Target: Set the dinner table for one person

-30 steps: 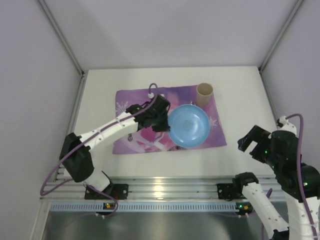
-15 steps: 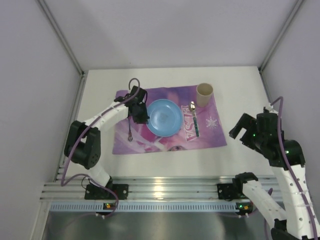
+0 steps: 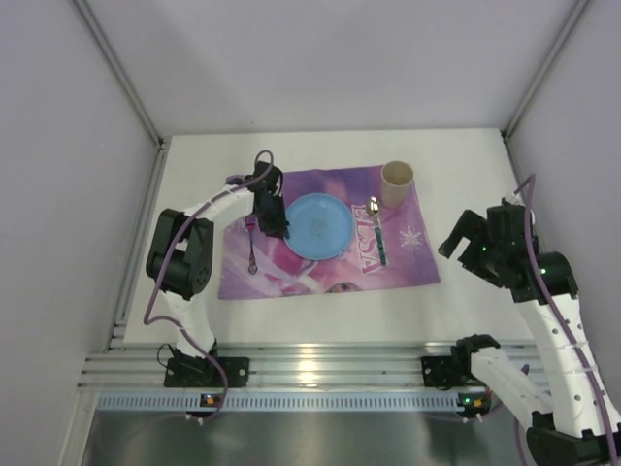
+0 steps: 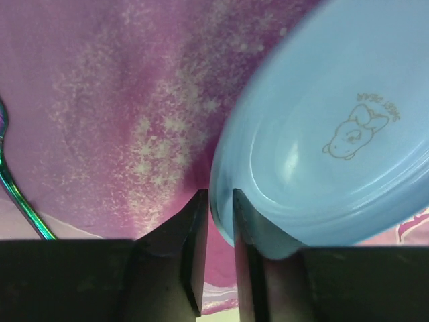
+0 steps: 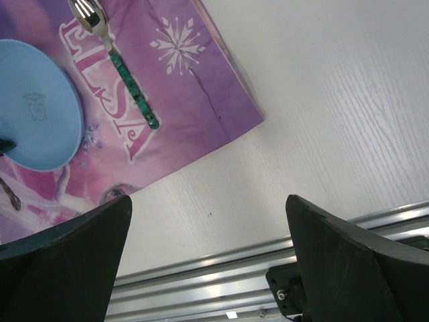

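Observation:
A blue plate (image 3: 325, 225) lies flat on the purple placemat (image 3: 408, 260) on the white dinner table (image 3: 466, 165). My left gripper (image 3: 275, 221) is at the plate's left rim. In the left wrist view its fingers (image 4: 194, 228) straddle the rim of the plate (image 4: 335, 134) with a narrow gap, so the left gripper (image 4: 218, 196) stands slightly open. A green-handled utensil (image 3: 378, 235) lies right of the plate, another utensil (image 3: 252, 249) lies left of it, and a beige cup (image 3: 397, 182) stands at the mat's far right corner. My right gripper (image 3: 464, 239) hovers wide open and empty over bare table.
The right wrist view shows the right gripper (image 5: 208, 201) above the white table (image 5: 322, 100), with the placemat's corner (image 5: 221, 107), the green-handled utensil (image 5: 124, 70) and the plate (image 5: 33, 107) to its left. An aluminium rail (image 3: 310, 369) runs along the near edge.
The left arm brought the raised plate down and left onto the placemat, uncovering the green-handled utensil. Its jaws have since parted a little at the rim. The right arm has shifted slightly left.

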You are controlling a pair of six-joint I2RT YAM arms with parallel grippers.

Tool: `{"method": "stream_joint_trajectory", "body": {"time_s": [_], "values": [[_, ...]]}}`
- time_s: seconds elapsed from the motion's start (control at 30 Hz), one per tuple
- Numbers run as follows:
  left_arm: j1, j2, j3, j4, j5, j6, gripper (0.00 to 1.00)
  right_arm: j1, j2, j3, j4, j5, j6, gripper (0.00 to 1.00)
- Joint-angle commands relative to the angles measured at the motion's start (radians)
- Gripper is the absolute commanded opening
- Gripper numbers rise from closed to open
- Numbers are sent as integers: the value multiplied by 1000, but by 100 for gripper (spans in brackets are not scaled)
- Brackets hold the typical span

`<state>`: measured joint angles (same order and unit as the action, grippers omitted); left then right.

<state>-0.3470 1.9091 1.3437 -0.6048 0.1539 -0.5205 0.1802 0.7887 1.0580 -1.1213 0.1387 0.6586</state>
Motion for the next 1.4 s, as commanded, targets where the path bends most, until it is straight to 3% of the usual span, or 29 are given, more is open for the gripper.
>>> {"method": "stream_joint_trajectory", "body": {"time_s": [0.0, 0.2, 0.23, 0.33, 0.43, 0.47, 0.5, 0.6, 0.7, 0.83, 0.93, 1.13, 1.37], "values": [[-1, 10, 28, -42, -19, 28, 28, 2, 11, 11, 63, 30, 0, 99], [6, -22, 48, -102, -43, 39, 52, 1, 35, 25, 90, 42, -16, 100], [5, -37, 52, -128, -47, 45, 60, 1, 37, 30, 97, 42, -17, 100], [6, -105, 84, -180, -83, 45, 68, 1, 40, 65, 115, 36, -45, 100], [5, -227, 100, -187, -91, 66, 83, 1, 34, 154, 159, 7, -108, 100], [5, -260, 92, -187, -96, 82, 95, 2, 38, 187, 176, -5, -125, 100], [6, -292, 84, -193, -120, 111, 98, 2, 44, 245, 199, -57, -160, 100], [6, -431, 40, -222, -166, 145, 98, 4, 102, 337, 274, -223, -214, 100], [6, -635, -56, -217, -318, 104, 98, 33, 191, 355, 284, -385, -261, 100], [5, -966, -234, -155, -488, 18, 98, 204, 283, 243, 264, -251, -316, 100], [5, -1111, -328, -128, -442, 2, 98, 329, 392, 181, 265, -148, -340, 100], [5, -1136, -298, -240, -447, 4, 98, 406, 434, 215, 413, -29, -314, 100], [5, -1177, -310, -233, -471, 37, 98, 441, 374, 154, 491, 79, -304, 100]]}}
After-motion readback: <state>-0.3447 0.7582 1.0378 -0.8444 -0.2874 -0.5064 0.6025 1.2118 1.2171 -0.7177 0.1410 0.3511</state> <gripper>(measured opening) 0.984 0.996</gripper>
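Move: The plate's middle lies about 8 cm to the left hand's right and 3 cm farther out, with its near-left rim between that hand's fingers; the fork is some 8 cm to that hand's left, level with it. From the high right hand, the spoon lies roughly 20 cm ahead, 17 cm left and 20 cm below, the cup about 28 cm ahead and 13 cm left, and the plate's middle some 21 cm ahead and 32 cm left. The left hand spreads its barely parted fingers wide to let the plate's rim go, easing back a centimetre or so, then climbs about 21 cm clear while drawing back and to its left, its fingers tipping up some 40 degrees. Meanwhile the open right hand creeps forward, arcs up and then down again as it swings about 15 cm left and 9 cm forward in all, turning counter-clockwise towards the spoon and cup, and rises a little at the end, touching nothing. ##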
